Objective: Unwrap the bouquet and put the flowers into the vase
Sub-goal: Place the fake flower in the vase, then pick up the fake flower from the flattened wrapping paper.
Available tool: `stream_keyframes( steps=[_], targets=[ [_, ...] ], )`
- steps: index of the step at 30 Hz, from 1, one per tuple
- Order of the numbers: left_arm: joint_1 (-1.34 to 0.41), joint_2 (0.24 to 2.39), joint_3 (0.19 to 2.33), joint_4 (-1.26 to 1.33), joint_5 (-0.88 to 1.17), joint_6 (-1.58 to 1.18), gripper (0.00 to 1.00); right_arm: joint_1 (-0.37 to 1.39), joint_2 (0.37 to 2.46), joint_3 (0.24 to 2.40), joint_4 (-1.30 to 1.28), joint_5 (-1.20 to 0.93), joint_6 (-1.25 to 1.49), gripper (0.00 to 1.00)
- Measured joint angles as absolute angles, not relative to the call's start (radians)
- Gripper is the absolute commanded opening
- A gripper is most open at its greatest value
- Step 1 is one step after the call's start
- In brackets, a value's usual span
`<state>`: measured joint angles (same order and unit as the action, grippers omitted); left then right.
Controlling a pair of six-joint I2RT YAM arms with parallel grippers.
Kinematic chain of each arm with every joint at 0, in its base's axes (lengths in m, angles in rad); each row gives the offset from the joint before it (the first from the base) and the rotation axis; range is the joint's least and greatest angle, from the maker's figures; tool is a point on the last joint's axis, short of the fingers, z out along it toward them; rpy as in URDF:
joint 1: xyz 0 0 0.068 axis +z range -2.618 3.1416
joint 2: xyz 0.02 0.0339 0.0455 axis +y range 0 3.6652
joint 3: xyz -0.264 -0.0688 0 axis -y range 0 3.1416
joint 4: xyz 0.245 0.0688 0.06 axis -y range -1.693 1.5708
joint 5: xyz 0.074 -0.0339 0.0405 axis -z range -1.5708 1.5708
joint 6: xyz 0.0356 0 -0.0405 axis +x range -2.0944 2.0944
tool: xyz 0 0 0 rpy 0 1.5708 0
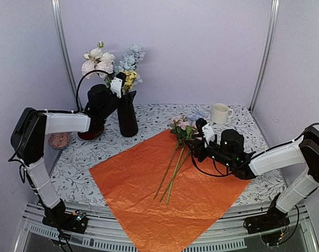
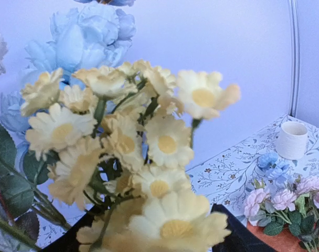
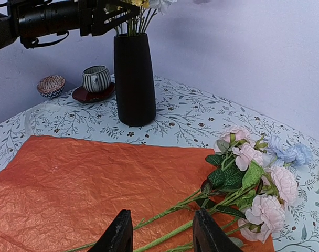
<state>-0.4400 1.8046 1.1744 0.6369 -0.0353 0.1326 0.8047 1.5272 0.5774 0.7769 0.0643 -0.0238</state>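
The tall black vase (image 1: 127, 115) (image 3: 134, 79) stands at the back left and holds white, pink, blue and yellow flowers (image 1: 115, 60). My left gripper (image 1: 120, 86) (image 3: 117, 16) is just above its mouth, open, with the yellow daisy cluster (image 2: 149, 157) and its stems between the two black fingers (image 2: 238, 236). The bouquet's orange sheet (image 1: 165, 194) lies spread flat. On it lie loose pink and blue flowers (image 1: 183, 128) (image 3: 243, 168) with long green stems. My right gripper (image 1: 197, 144) (image 3: 163, 233) is open low over those stems, gripping nothing.
A white mug (image 1: 220, 113) (image 2: 291, 139) stands at the back right. A striped cup on a red saucer (image 3: 96, 79) and a small patterned bowl (image 1: 60, 140) sit left of the vase. The orange sheet overhangs the table's front edge.
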Motion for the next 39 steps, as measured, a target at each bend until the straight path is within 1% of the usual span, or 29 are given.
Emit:
stream_keyframes(
  steps=[8,11,17,28,39],
  targets=[
    [-0.44,1.648,1.031,0.61,-0.012,0.067,0.89,0.805,1.529,0.582,0.776,0.058,-0.024,0.42],
    [-0.44,1.593,0.998,0.606,-0.011,0.035,0.92,0.805,1.53,0.582,0.772,0.052,-0.024,0.42],
    [-0.44,1.489,0.906,0.585,-0.009,-0.038,0.92,0.805,1.533,0.582,0.77,0.048,-0.024,0.42],
    [-0.452,1.253,0.776,0.461,0.018,-0.202,0.92,0.805,1.533,0.583,0.764,0.046,-0.023,0.43],
    [-0.454,1.048,0.634,0.28,0.078,-0.297,0.92,0.805,1.533,0.583,0.762,0.057,-0.018,0.41]
  ],
)
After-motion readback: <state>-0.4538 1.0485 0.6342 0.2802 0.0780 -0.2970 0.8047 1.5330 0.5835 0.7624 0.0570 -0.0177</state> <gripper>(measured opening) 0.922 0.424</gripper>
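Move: The left hand is just above the mouth of the black vase, its opened fingers still either side of the yellow flower's stem; the vase's middle is some 15 cm straight below, the yellow heads about 2 cm ahead and 5 cm above. The striped cup on its saucer stands about 16 cm left and 2 cm back, near table height; the remaining pink flower heads lie some 24 cm right, level with the vase. From the right hand, the vase is roughly 19 cm ahead and 25 cm left. Coming free of the yellow flower's stem, the left hand's already loosened fingers spread on to nearly full width as the arm backs away from the vase, about 17 cm towards its base and 5 cm to the left, at nearly the same height. On the way the hand rolls its left side down and tips its fingertips downward, each some 20 degrees. ##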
